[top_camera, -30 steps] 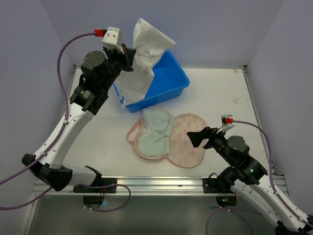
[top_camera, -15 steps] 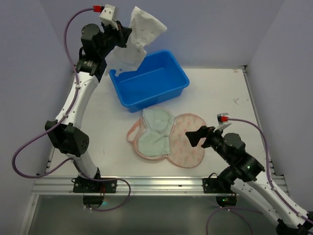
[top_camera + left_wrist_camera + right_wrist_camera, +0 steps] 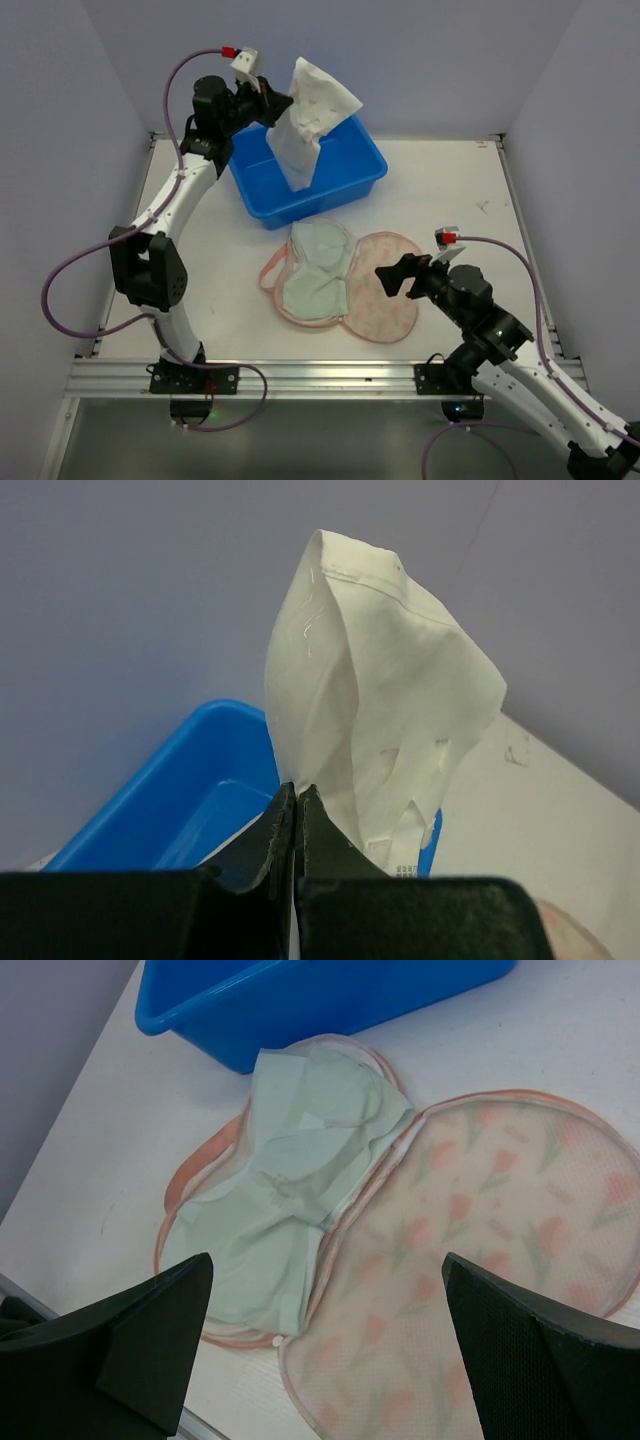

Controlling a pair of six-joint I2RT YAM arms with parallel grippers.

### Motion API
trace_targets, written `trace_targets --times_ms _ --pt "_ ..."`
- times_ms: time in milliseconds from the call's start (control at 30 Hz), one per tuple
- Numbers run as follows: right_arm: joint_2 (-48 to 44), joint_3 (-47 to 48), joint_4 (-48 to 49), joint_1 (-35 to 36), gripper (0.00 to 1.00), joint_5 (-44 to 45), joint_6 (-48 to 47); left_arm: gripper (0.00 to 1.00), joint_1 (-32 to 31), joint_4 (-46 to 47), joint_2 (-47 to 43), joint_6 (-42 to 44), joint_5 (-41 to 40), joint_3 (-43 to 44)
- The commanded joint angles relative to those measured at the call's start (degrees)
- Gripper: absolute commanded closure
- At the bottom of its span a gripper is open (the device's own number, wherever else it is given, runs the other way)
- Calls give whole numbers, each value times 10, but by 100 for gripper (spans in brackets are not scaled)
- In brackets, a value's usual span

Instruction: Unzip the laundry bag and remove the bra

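Note:
The laundry bag [image 3: 385, 290] lies unzipped and spread flat on the table, its floral flap folded out to the right [image 3: 490, 1240]. The mint-green bra [image 3: 318, 270] lies in the bag's left half, also in the right wrist view [image 3: 300, 1160]. My right gripper [image 3: 400, 280] is open and empty, hovering over the bag's right flap [image 3: 325, 1260]. My left gripper [image 3: 272, 108] is shut on a white cloth [image 3: 308, 115] and holds it hanging over the blue bin [image 3: 365, 165]. The left wrist view shows the jaws pinched [image 3: 295, 790] on the cloth [image 3: 390, 700].
The blue bin stands at the back centre, just behind the bag, and shows in both wrist views [image 3: 190, 790] [image 3: 300, 1000]. Purple walls close in the back and sides. A metal rail [image 3: 300, 375] runs along the near edge.
My left arm has swung the white cloth from the back left to the right, now hanging over the bin. My right gripper has crept slightly left over the bag's flap.

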Motion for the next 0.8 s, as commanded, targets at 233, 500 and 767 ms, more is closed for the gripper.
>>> trace_targets --times_ms 233,500,767 --pt "24 10 48 -2 1 -11 -7 100 10 -136 124 133 -42 19" --pt "40 12 48 -2 1 -15 -3 50 9 -141 261 86 2 136" --pt "54 21 50 -2 1 -16 -1 5 2 -118 179 1 -32 88"
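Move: Over the blue bin, the left hand still pinches the white bra high up; the bin's middle lies about 32 cm below it, 4 cm ahead and 3 cm to its right. The mint garment in the opened laundry bag is about 26 cm back from this hand, 7 cm right and 38 cm down. From the idle right hand the bin is roughly 35 cm ahead, 18 cm left and 13 cm below. Plunging down into the blue bin, the left hand lowers the white bra by some 24 cm and carries it about 7 cm forward, its fingers dipping around 25 degrees from nearly level. Late in the descent the shut fingers spread almost fully and let go of the bra; the hand stops and lifts back by a centimetre. ##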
